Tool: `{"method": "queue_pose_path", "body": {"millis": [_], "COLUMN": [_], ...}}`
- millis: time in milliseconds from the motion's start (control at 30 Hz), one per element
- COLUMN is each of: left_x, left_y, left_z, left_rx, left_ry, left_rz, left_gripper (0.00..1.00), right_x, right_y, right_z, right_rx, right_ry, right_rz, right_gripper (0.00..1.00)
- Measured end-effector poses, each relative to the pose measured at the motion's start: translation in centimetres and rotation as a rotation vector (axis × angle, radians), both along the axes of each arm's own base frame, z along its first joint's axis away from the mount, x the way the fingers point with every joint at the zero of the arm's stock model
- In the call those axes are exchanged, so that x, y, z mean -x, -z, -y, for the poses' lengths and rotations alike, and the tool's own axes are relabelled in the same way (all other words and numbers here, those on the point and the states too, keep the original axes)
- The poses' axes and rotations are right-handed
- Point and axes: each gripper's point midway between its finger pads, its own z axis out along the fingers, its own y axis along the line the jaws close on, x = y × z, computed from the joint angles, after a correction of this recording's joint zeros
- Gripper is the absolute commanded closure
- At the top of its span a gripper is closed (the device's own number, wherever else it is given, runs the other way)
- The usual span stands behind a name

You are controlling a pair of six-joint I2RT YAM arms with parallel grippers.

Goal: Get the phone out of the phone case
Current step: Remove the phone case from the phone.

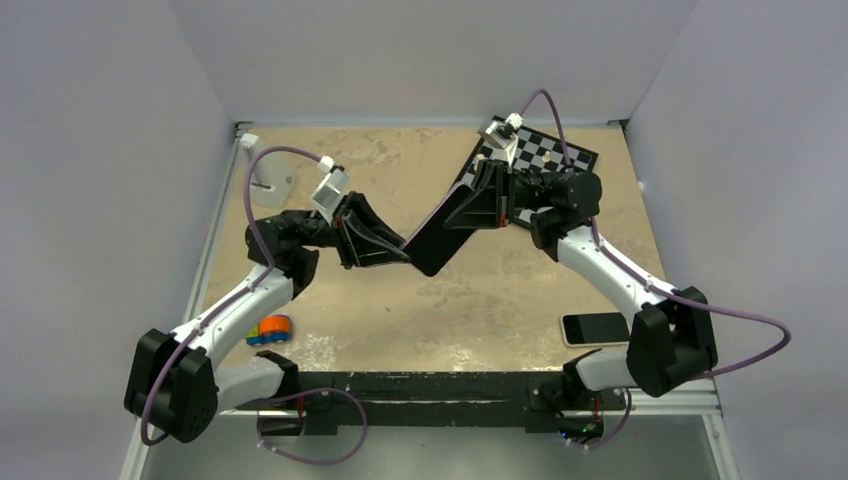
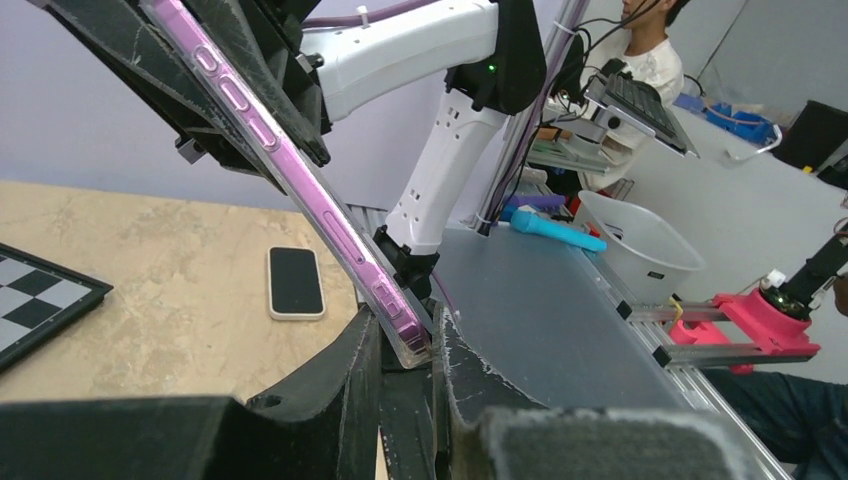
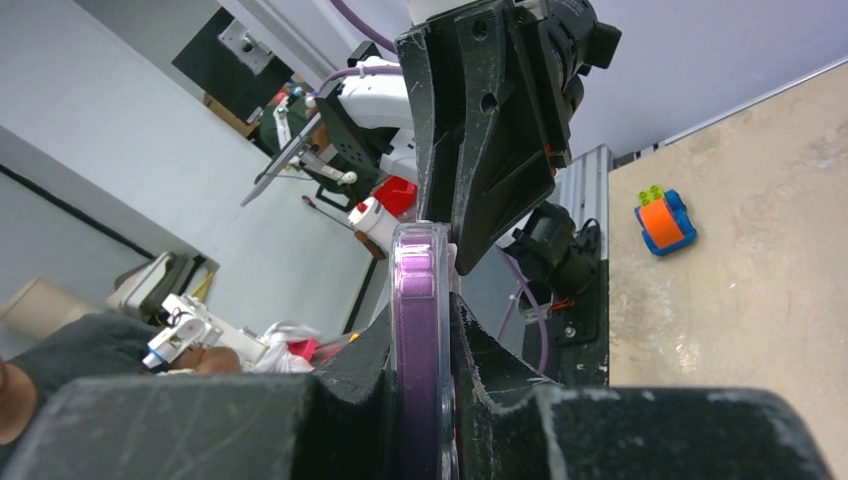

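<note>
The phone (image 1: 440,236) is held in the air over the middle of the table, black face up and slanted. Its purple side (image 2: 300,185) shows inside the clear phone case (image 2: 410,345). My left gripper (image 1: 392,250) is shut on the lower left corner of the cased phone; in the left wrist view the jaws (image 2: 405,335) pinch the case's corner. My right gripper (image 1: 482,200) is shut on the upper right end. In the right wrist view its jaws (image 3: 425,325) clamp both faces of the purple-edged phone (image 3: 418,290).
Another phone with a white rim (image 1: 595,328) lies flat at the front right, also seen as the white-rimmed phone (image 2: 295,282). A chessboard (image 1: 548,152) lies at the back right. An orange and blue toy (image 1: 270,329) sits at the front left, a white object (image 1: 271,186) at the back left.
</note>
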Motion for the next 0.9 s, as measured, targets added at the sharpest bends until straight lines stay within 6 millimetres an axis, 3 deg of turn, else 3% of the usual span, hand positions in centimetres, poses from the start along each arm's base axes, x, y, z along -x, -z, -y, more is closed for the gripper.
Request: {"method": "queue_pose_path", "body": {"millis": [233,400,667,900], "left_x": [0.0,-0.6,-1.7,-3.2], "left_y": [0.3,0.8,0.6,1.4], "left_z": [0.1,0.1,0.3,0.1], "left_rx": [-0.022,-0.042,-0.071,-0.093], "left_ry": [0.036,0.041,0.070,0.045], "left_rz": [0.027,0.027,0.074,0.072], "left_gripper": [1.00,1.00,1.00,1.00], "right_x": [-0.5,-1.9,-3.3,-5.7], "right_y": [0.4,0.8,-0.1,0.9], "right_z": [-0.3,-0.8,-1.3,-2.2], "right_rx": [-0.001,0.002,-0.006,-0.008], "right_ry": [-0.036,-0.078,-0.092,-0.086], "right_rz": [-0.030,-0.071,-0.086,-0.193], "right_gripper": [1.00,1.00,1.00,1.00]}}
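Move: The phone, still in its clear case, is held between both hands: its middle lies about 5 cm ahead and 6 cm right of the left hand, whose fingertips are at its near corner, some 2 cm higher. From the right hand, the phone's middle lies about 1 cm back and 2 cm left, at nearly the same height. The chessboard is some 11 cm ahead and 18 cm right of the right hand, roughly 25 cm below. Both grips kept, the right hand carries the phone forward about 6 cm, the left its corner about 3. ##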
